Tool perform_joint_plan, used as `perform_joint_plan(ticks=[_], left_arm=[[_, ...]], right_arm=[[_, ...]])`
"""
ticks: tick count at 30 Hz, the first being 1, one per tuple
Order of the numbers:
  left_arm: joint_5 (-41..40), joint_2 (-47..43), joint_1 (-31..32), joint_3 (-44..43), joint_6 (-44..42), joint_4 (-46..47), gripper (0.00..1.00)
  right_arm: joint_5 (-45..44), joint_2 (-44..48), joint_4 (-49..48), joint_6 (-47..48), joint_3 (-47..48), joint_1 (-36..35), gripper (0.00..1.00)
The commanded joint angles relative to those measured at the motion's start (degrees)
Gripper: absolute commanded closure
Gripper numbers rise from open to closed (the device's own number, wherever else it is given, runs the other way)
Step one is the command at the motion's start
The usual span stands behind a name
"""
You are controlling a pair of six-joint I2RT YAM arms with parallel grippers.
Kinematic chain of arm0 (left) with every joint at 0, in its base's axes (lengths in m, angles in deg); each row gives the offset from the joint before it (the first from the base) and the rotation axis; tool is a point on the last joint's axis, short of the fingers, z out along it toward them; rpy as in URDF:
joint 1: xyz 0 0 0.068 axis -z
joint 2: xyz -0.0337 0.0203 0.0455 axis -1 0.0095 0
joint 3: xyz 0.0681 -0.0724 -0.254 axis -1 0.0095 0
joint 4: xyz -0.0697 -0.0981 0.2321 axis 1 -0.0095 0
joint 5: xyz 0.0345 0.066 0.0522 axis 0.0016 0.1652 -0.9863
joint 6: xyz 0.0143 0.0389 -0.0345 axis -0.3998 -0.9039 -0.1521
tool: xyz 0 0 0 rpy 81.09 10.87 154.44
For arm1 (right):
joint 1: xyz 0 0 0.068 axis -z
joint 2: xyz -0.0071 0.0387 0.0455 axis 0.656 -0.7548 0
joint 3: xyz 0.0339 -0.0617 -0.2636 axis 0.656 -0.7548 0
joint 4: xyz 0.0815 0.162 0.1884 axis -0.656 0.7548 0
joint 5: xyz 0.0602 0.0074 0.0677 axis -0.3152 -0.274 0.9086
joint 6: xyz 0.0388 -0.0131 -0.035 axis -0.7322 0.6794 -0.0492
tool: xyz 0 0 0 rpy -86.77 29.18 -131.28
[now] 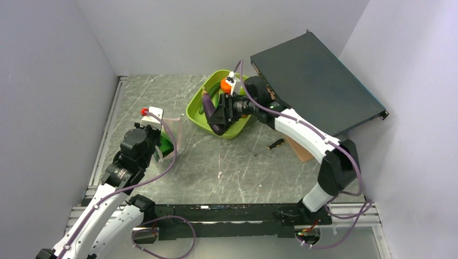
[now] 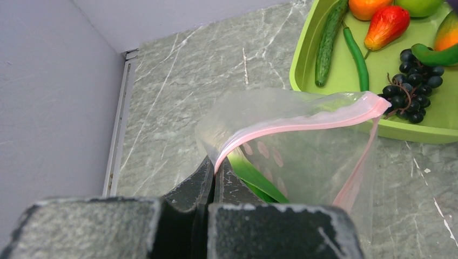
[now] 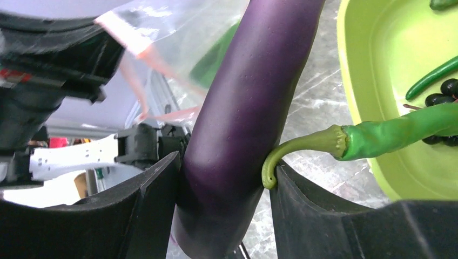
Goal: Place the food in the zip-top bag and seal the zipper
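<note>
My left gripper (image 2: 216, 172) is shut on the pink zipper (image 2: 302, 125) at one corner of the clear zip-top bag (image 2: 302, 156), holding its mouth open; a green leaf-like food piece (image 2: 256, 181) lies inside. My right gripper (image 3: 224, 162) is shut on the purple eggplant (image 3: 248, 108) over the tray's left edge (image 1: 193, 113). A green pepper (image 3: 399, 132) has its curled stem caught between the eggplant and the right finger. In the lime tray (image 2: 345, 70) lie a cucumber (image 2: 329, 40), green pod (image 2: 356, 56), grapes (image 2: 413, 86), red pepper (image 2: 386, 27), orange (image 2: 367, 6) and apple (image 2: 418, 5).
A black flat box (image 1: 318, 86) leans at the back right, propped on a brown block (image 1: 300, 148). A black-and-yellow-handled screwdriver (image 1: 275, 144) lies on the marble tabletop beside the right arm. Grey walls close in left, back and right.
</note>
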Motion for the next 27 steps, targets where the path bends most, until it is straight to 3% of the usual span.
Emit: perform_joint_plan(ticks=[1,4,9,19,21,23,27], left_arm=[[1.0,0.0,-0.2,-2.1,0.4,1.6,1.00],[0.6,0.0,-0.2,-1.9,0.3,1.9,1.00],[1.1,0.4,-0.2,-2.3,0.4,1.4,1.00],[-0.2,-0.4,-0.2,-1.9,0.2,1.4,1.00],[-0.3,-0.5,-0.1,-1.8,0.2,1.6,1.00],[0.0,-0.4,-0.2,-1.8,0.1,1.7,1.00],[0.6,0.3,-0.1,-2.2,0.2,1.5,1.00]], right_arm=[[1.7,6.3,1.3,6.0,-4.1,-0.6,1.00],[0.6,6.9,4.8,8.0,-3.8,-0.5,1.00],[-1.7,5.6,0.6,8.1,-4.9,0.1,1.00],[-14.9,-19.6,11.1,5.8,17.1,0.1,1.00],[-18.1,-20.4,10.6,6.5,15.6,-1.1,0.98],[-17.8,-19.5,8.3,6.6,12.8,-1.9,0.90],[-17.7,-17.2,9.0,7.7,10.6,-2.4,0.90]])
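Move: The right hand, gripping the eggplant with a green pepper caught at its fingertip, hangs above the green tray, whose middle lies some 16 cm ahead, 4 cm to the right and 18 cm below. In the tray the grapes lie about 12 cm ahead and 6 cm to the right, the cucumber about 18 cm ahead and 2 cm left. The open bag is about 19 cm to its left and 3 cm back. From the left hand the tray is roughly 20 cm ahead, 29 cm to the right. Back and slightly up by some 3 cm first, then in a quick swing forward about 11 cm and on down into the tray's space, the right hand carries the eggplant, ending some 14 cm lower than it began. Its left-pointing fingers tip about 20 degrees further down while keeping their grip; the left hand stays still, pinching the bag's rim. ##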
